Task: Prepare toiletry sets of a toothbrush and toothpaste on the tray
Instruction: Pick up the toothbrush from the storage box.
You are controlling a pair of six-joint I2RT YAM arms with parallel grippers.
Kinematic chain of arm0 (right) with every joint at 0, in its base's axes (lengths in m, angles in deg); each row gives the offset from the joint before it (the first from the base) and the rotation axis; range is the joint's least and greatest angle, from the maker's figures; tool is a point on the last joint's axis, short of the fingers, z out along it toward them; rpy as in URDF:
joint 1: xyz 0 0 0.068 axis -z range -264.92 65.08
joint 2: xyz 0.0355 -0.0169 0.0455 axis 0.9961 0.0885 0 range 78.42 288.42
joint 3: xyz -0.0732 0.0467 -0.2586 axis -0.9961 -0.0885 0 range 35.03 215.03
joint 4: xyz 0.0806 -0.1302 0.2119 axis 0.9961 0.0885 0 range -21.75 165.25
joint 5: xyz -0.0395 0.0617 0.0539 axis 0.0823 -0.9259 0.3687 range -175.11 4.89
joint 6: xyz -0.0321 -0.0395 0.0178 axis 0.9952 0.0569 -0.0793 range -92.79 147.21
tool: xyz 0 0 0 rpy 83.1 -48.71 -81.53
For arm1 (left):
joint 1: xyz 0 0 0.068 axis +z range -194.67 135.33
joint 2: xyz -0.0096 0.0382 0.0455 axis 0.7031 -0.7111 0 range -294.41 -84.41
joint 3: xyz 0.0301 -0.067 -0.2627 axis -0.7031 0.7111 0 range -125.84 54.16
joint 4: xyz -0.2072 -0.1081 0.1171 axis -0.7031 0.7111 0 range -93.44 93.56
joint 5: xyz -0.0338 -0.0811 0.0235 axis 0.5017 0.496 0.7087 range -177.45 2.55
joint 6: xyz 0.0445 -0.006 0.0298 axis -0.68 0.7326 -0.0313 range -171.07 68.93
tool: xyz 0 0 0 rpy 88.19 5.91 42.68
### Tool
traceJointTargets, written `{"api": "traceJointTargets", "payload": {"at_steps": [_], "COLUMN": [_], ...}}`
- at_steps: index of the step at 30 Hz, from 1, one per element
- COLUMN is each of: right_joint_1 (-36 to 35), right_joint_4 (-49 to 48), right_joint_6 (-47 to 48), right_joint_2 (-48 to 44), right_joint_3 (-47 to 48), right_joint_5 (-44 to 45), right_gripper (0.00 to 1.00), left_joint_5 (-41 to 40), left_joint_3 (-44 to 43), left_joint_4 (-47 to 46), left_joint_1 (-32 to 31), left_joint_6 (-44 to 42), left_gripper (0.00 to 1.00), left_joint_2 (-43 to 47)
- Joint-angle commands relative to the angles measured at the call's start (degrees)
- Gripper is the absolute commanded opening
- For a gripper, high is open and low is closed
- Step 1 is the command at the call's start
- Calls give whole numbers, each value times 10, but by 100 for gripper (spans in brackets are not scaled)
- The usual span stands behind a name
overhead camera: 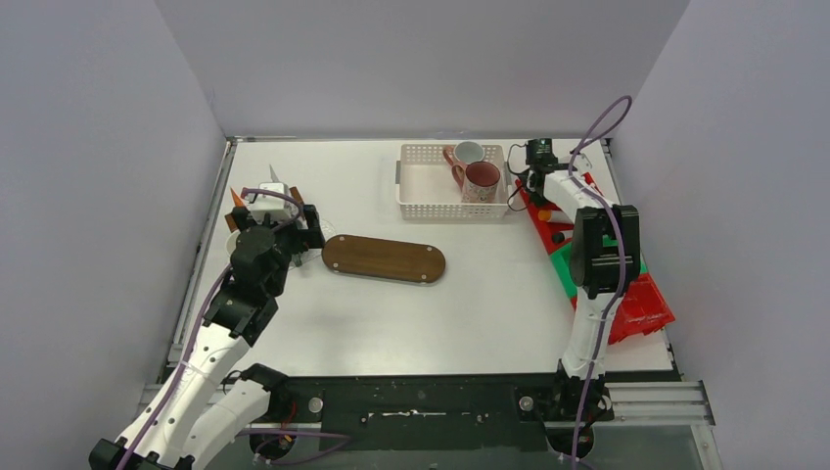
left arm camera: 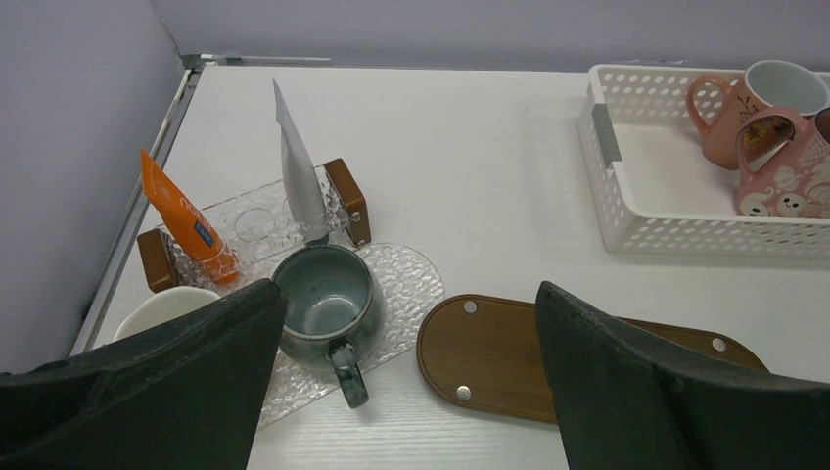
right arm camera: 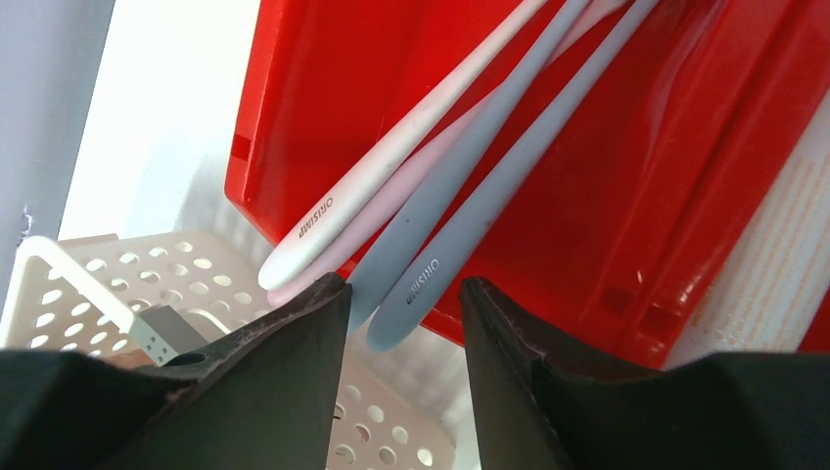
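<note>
Several toothbrushes lie in a red bin (right arm camera: 607, 196): a white one (right arm camera: 391, 162), a pink one and two grey-blue ones (right arm camera: 460, 215). My right gripper (right arm camera: 403, 292) is open, its fingertips either side of a grey-blue handle's end, with gaps showing. An orange toothpaste tube (left arm camera: 181, 220) and a silver tube (left arm camera: 297, 166) stand in a clear holder. A dark green mug (left arm camera: 326, 304) sits empty on a clear textured tray (left arm camera: 406, 279), beside a white mug (left arm camera: 161, 305). My left gripper (left arm camera: 411, 291) hangs wide open and empty above the end of a wooden oval tray (left arm camera: 499, 348).
A white perforated basket (overhead camera: 431, 191) at the back holds a pink-handled mug (left arm camera: 773, 88) and a pink patterned mug (left arm camera: 783, 176). Green and red bins (overhead camera: 626, 294) line the right edge of the table. Walls close in on the left, right and back.
</note>
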Motion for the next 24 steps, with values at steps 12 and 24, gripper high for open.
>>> {"api": "traceJointTargets", "payload": {"at_steps": [12,24], "right_joint_1": [11,28], "right_joint_4": [-3,-9], "right_joint_6": [-18,-33], "right_joint_2": [3,-34], "right_joint_3": [10,-17], "right_joint_5": [-10,-37], "right_gripper": [28,26], "left_joint_5": [-1,0], "left_joint_3": [1,3], "left_joint_4": [-33,-36], "left_joint_1": [0,0], "left_joint_6": [-10,-11], "left_gripper": [97,97], "left_joint_2": [0,5]}}
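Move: The toothbrush I go for is the grey-blue one lying farther back. Its handle end is already between my right fingertips; its middle is about 7 cm to my right hand's right, 2 cm back and 2 cm below. The second blue toothbrush lies 1 cm farther out than it, the white one some 3 cm. The basket is roughly 21 cm to my right hand's left and 1 cm ahead. From my left hand, the target is about 57 cm right, 19 cm ahead and 22 cm below. I keep my right hand down at the toothbrushes' handle ends and narrow its fingers from nearly half open to about a quarter, one on each side of the farther-back grey-blue handle. As they close, my hand slides about 1 cm to the right along the handle, level, with hardly any wrist turn. The fingers stop narrowing with the handle nearly filling the gap. ##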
